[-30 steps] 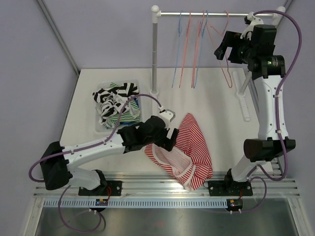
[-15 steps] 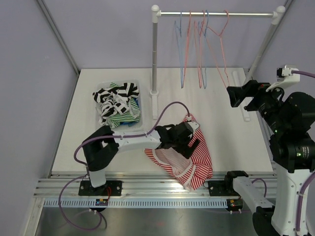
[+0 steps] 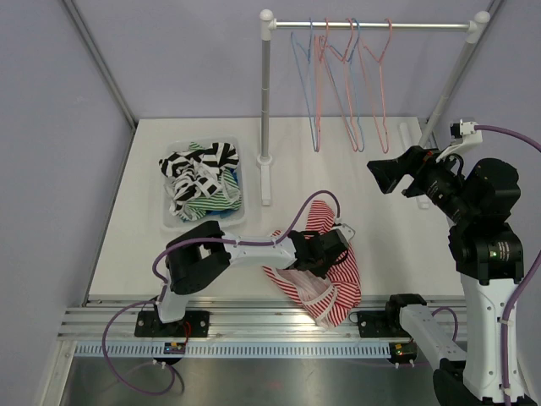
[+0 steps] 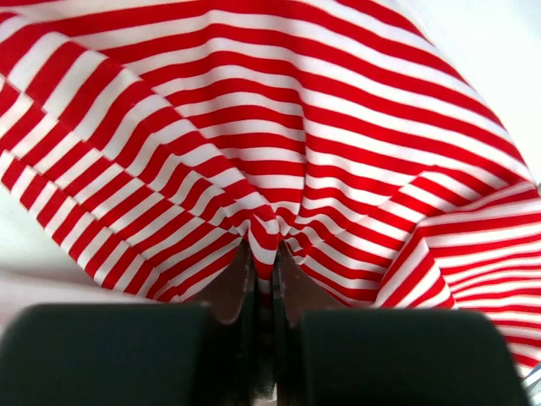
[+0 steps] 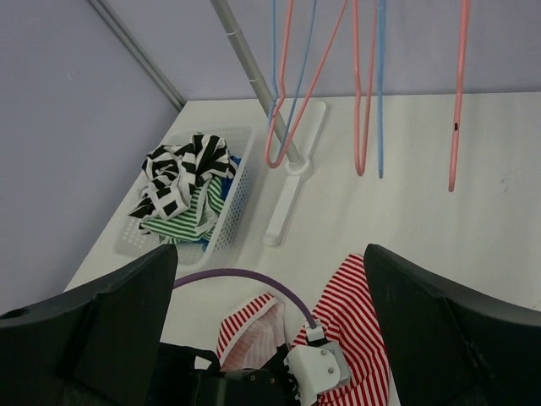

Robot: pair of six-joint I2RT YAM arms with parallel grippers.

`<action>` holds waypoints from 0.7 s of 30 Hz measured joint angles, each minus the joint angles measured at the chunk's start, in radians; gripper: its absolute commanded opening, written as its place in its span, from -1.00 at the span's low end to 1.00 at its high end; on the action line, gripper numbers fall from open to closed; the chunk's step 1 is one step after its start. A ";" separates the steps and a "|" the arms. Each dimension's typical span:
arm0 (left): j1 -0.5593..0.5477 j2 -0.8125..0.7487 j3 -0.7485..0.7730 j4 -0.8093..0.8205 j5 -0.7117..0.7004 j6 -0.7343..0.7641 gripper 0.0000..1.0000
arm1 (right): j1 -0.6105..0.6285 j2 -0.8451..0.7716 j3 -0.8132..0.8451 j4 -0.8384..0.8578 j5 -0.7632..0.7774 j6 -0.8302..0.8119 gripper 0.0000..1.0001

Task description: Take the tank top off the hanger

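Observation:
The red-and-white striped tank top [image 3: 338, 275] lies crumpled on the table near the front edge, with no hanger showing in it. My left gripper [image 3: 331, 252] rests low on the cloth. In the left wrist view the gripper [image 4: 269, 254] is shut, with a fold of the tank top [image 4: 279, 152] pinched between its dark fingers. Several bare pink and blue hangers [image 3: 347, 80] hang on the rail. My right gripper [image 3: 390, 175] hovers open in the air at the right, holding nothing. Its wrist view looks down on the tank top [image 5: 363, 326] and the hangers [image 5: 363, 85].
A white basket [image 3: 168, 222] of black, green and white striped clothes stands at the left, also seen from the right wrist as the basket [image 5: 234, 196]. The rack's left post [image 3: 265, 101] stands mid-table on a white foot [image 3: 265, 184]; its right post [image 3: 446, 89] slants behind the right arm.
My left gripper slid right over the tank top and shut on a fold of it. My right arm moved away from the rail and now hovers at about the same height, open. The hangers have swung.

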 measured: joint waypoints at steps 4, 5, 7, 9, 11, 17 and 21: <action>-0.002 -0.050 -0.055 0.009 -0.024 -0.016 -1.00 | 0.000 -0.048 -0.061 0.058 -0.025 0.025 0.99; -0.002 -0.076 -0.075 -0.011 -0.038 -0.019 -1.00 | 0.000 -0.060 -0.077 0.070 -0.025 0.029 0.99; 0.000 -0.146 -0.099 -0.071 -0.077 -0.022 -1.00 | 0.000 -0.084 -0.111 0.092 -0.024 0.039 0.99; 0.007 -0.227 -0.098 -0.122 -0.116 -0.025 -1.00 | 0.000 -0.100 -0.135 0.109 -0.022 0.046 0.99; 0.028 -0.330 -0.085 -0.175 -0.167 -0.029 -1.00 | 0.000 -0.102 -0.145 0.117 -0.021 0.047 0.99; 0.164 -0.558 0.038 -0.320 -0.339 -0.045 -1.00 | 0.000 -0.105 -0.149 0.131 -0.018 0.047 0.99; 0.318 -0.637 0.089 -0.413 -0.399 -0.036 -1.00 | 0.000 -0.112 -0.149 0.133 -0.014 0.046 0.99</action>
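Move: The red-and-white striped tank top lies spread on the table, already gathered in the left fingers, its middle only about 2 cm to their left. The basket it is bound for stands some 28 cm ahead and 38 cm to the left of the left hand, its middle about 4 cm higher. The rack foot is roughly 28 cm ahead and 18 cm left. From the right hand the basket lies around 21 cm ahead, 45 cm left and 36 cm below. The striped tank top, still pinched in the shut left fingers, is drawn up off the table and carried towards the basket. After a slow start, the left hand climbs about 25 cm while sweeping left and then also forward, the wrist swinging counter-clockwise by some 35 degrees and tipping up; the fingers keep their hold. ##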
